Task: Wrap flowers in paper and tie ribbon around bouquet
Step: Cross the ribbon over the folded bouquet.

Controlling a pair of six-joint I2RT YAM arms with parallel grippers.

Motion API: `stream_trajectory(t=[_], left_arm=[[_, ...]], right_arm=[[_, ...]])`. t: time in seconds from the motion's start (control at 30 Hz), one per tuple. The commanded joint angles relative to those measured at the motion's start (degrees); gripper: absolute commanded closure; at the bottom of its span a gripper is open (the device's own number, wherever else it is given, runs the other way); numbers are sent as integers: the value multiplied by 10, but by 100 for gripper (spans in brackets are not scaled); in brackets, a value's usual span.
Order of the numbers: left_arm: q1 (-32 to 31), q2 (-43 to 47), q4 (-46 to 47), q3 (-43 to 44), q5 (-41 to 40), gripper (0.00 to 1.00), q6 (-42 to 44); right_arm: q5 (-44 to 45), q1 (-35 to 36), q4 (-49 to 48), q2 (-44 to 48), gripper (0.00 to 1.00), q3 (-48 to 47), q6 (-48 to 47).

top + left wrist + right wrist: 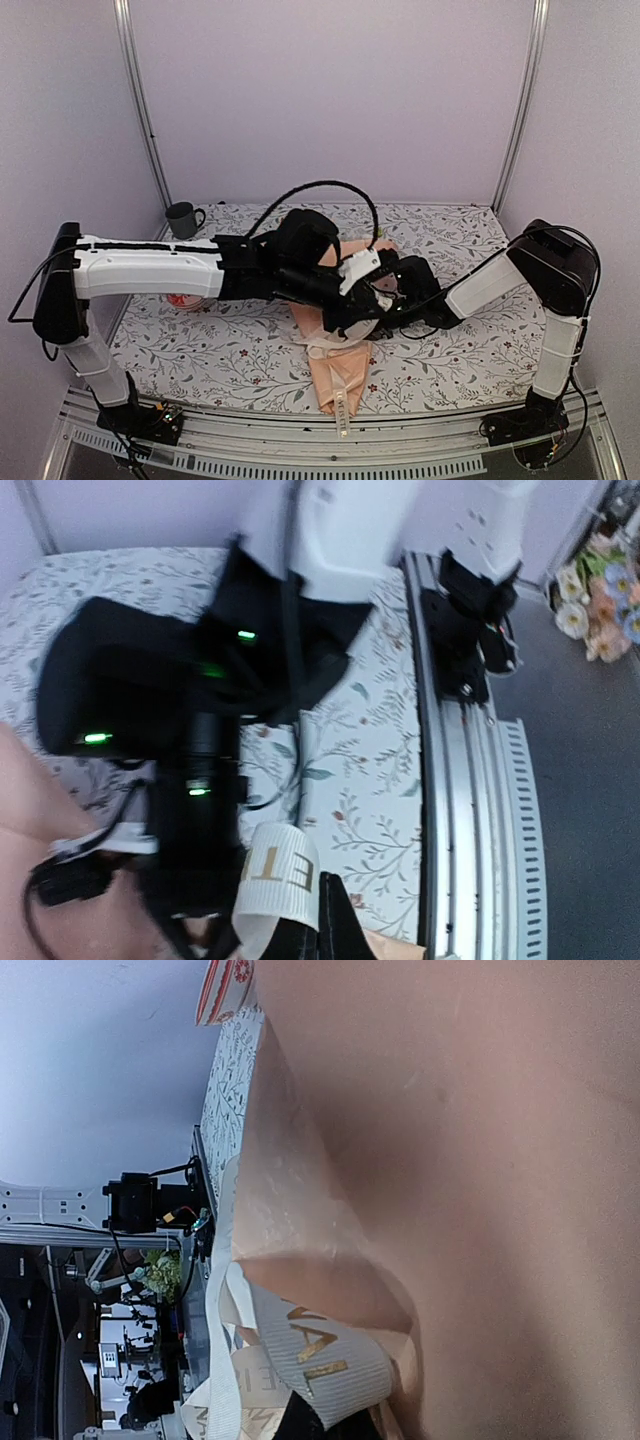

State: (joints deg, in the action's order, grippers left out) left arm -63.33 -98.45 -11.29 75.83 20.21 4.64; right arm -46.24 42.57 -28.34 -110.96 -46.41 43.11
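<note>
The bouquet's peach-orange paper (340, 375) lies at the table's middle, its narrow end pointing at the near edge. Both arms meet over it and hide the flowers. The cream-white ribbon (328, 345) with gold letters crosses the paper, and one tail (343, 415) hangs over the front rail. In the left wrist view my left gripper (318, 925) is shut on a loop of ribbon (280, 880). My right gripper (310, 1425) shows in the right wrist view shut on another stretch of ribbon (325, 1360), right against the paper (480, 1160).
A dark mug (183, 219) stands at the back left corner. The red-and-white dish (185, 300) sits partly under the left arm. The metal front rail (470, 810) runs along the near edge, and another bunch of flowers (600, 590) lies beyond it, off the table.
</note>
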Motion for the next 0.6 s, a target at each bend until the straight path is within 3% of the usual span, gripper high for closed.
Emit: stream_trajectory(t=[0.0,0.1,0.33,0.57], left_arm=[[92,61,84,-40,-3,100,-54],[112,63,78,-49,38,100,-46],[72,70,72,-84,152,100,18],[11,-15,23,-60,118,100,58]], right_arm=[[0,-3,0,14,100,8,-1],[1,-6,9,18,100,-1,-2],[9,-49,91,36,100,-61,-22],[35,-67,220,33,100,-178,-81]])
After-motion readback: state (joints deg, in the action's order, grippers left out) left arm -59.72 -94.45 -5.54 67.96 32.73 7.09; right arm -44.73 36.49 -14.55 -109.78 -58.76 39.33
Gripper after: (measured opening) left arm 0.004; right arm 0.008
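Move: My raised left hand holds one part of the ribbon. The bouquet's waist lies about 5 cm ahead, 8 cm to its left and 15 cm below; the paper's open end is some 17 cm beyond that waist, and the loose ribbon tail about 18 cm nearer than it. My low right hand, also gripping ribbon, has the waist level with it, about 8 cm to its left. I whip my left hand forward about 9 cm, up and to its left towards the paper's open end, then sweep it back some 10 cm while sinking, my wrist turning counter-clockwise and then clockwise. My right hand waits beside the bouquet, then travels forward about 7 cm and rises about 4. Both sets of fingers stay shut on the ribbon. ##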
